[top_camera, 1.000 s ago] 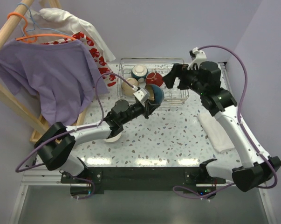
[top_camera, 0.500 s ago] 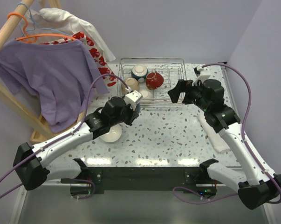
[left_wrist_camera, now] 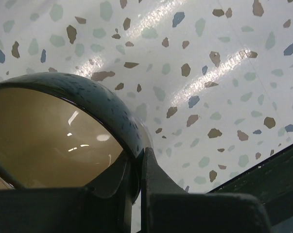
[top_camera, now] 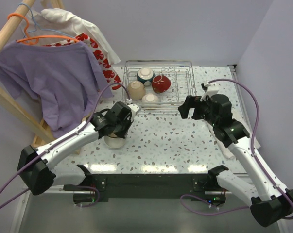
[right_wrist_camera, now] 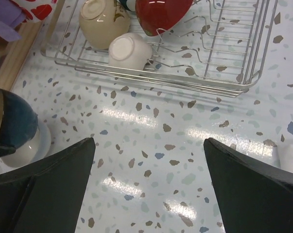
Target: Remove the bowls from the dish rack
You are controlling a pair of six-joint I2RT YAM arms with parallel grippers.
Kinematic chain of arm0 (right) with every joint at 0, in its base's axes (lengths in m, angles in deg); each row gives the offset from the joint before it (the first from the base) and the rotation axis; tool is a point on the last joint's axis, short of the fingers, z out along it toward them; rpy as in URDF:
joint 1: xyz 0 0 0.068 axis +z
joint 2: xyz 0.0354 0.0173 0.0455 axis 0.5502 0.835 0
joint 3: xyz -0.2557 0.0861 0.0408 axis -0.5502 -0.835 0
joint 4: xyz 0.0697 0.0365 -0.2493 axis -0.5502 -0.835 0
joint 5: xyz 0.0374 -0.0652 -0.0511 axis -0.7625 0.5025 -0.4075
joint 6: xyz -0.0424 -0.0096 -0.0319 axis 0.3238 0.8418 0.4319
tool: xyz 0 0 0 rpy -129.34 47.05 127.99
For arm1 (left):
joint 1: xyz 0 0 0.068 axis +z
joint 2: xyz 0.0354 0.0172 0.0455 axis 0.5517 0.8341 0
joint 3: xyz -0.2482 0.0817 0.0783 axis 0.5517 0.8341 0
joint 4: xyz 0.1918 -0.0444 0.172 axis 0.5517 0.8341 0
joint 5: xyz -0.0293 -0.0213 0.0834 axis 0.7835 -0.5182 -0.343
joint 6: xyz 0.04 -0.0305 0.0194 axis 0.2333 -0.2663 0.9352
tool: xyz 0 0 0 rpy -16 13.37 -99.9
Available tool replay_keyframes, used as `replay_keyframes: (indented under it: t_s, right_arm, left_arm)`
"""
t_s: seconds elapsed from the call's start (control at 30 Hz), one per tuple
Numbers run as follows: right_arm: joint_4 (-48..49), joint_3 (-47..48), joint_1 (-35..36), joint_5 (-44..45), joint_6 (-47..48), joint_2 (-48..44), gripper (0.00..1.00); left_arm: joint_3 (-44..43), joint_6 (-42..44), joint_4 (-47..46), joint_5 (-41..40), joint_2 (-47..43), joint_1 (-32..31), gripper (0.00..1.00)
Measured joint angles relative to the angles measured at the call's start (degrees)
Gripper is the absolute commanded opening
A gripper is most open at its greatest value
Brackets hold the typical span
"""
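Observation:
The dish rack [top_camera: 182,94] stands at the back of the table. It holds a teal-and-white bowl [top_camera: 146,74], a dark red bowl [top_camera: 161,83], a tan bowl [top_camera: 136,90] and a small pale bowl [top_camera: 150,99] lying upside down. My left gripper [top_camera: 116,130] is shut on the rim of a teal bowl [left_wrist_camera: 63,121], one finger inside and one outside. That teal bowl [right_wrist_camera: 12,121] sits in or just over a white bowl [top_camera: 114,142] on the table, left of the rack. My right gripper [top_camera: 184,108] hangs open over bare table in front of the rack [right_wrist_camera: 224,53].
A wooden clothes stand with a purple shirt [top_camera: 54,82] and other garments fills the left side, close to my left arm. A white folded cloth [top_camera: 227,148] lies under my right arm. Walls close the back and the right.
My left arm carried the teal bowl out of the rack, down and left onto the white bowl. My right arm drew back from the rack toward the front right, still open.

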Motion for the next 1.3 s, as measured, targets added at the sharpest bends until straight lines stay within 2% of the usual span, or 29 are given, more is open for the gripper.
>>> replay_keyframes:
  t_s: [0.57,1.0,1.03,1.1,1.13,1.2,1.23,1.3]
  right_arm:
    - [-0.24,-4.26,0.0,-0.57,-0.02,-0.85,0.99]
    - [0.35,-6.84,0.0,-1.62,-0.22,-0.98,0.99]
    - [0.44,-7.02,0.0,-1.64,-0.2,-1.16,0.99]
    - [0.52,-7.34,0.0,-1.66,-0.22,-1.46,0.99]
    - [0.57,-7.52,0.0,-1.66,-0.22,-1.57,0.99]
    - [0.66,-7.82,0.0,-1.75,-0.26,-1.6,0.99]
    - [0.76,-8.07,0.0,-1.77,-0.28,-1.6,0.99]
    - [0.83,-8.46,0.0,-1.99,-0.46,-1.57,0.99]
  left_arm:
    - [-4.63,-4.63,12.59,1.75,5.73,0.09,0.0]
    - [-4.87,-7.54,13.75,0.39,9.84,0.09,0.0]
    - [-4.87,-7.72,13.73,0.39,10.12,0.09,0.08]
    - [-4.87,-8.24,13.6,0.44,10.36,0.09,0.16]
    - [-4.87,-8.5,13.49,0.42,10.38,0.07,0.25]
    - [-4.87,-8.83,13.18,0.39,10.36,0.07,0.34]
    - [-4.87,-9.07,13.07,0.31,10.36,0.07,0.44]
    - [-4.87,-9.57,12.83,0.26,10.25,0.07,0.53]
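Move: The left hand still holds the blue bowl, tilted, by its rim. The white bowl on the counter, where it is going, has its middle about 7 cm to the left, 3 cm back and 7 cm below. In the rack, the small white bowl is some 20 cm ahead and 12 cm right, the beige bowl about 26 cm ahead and 4 cm right. From the right hand, the counter's white bowl lies roughly 37 cm left, 11 cm back and 20 cm below. Left hand lowers blue bowl about 3 cm, back and left, into the white bowl and opens; right sinks. ##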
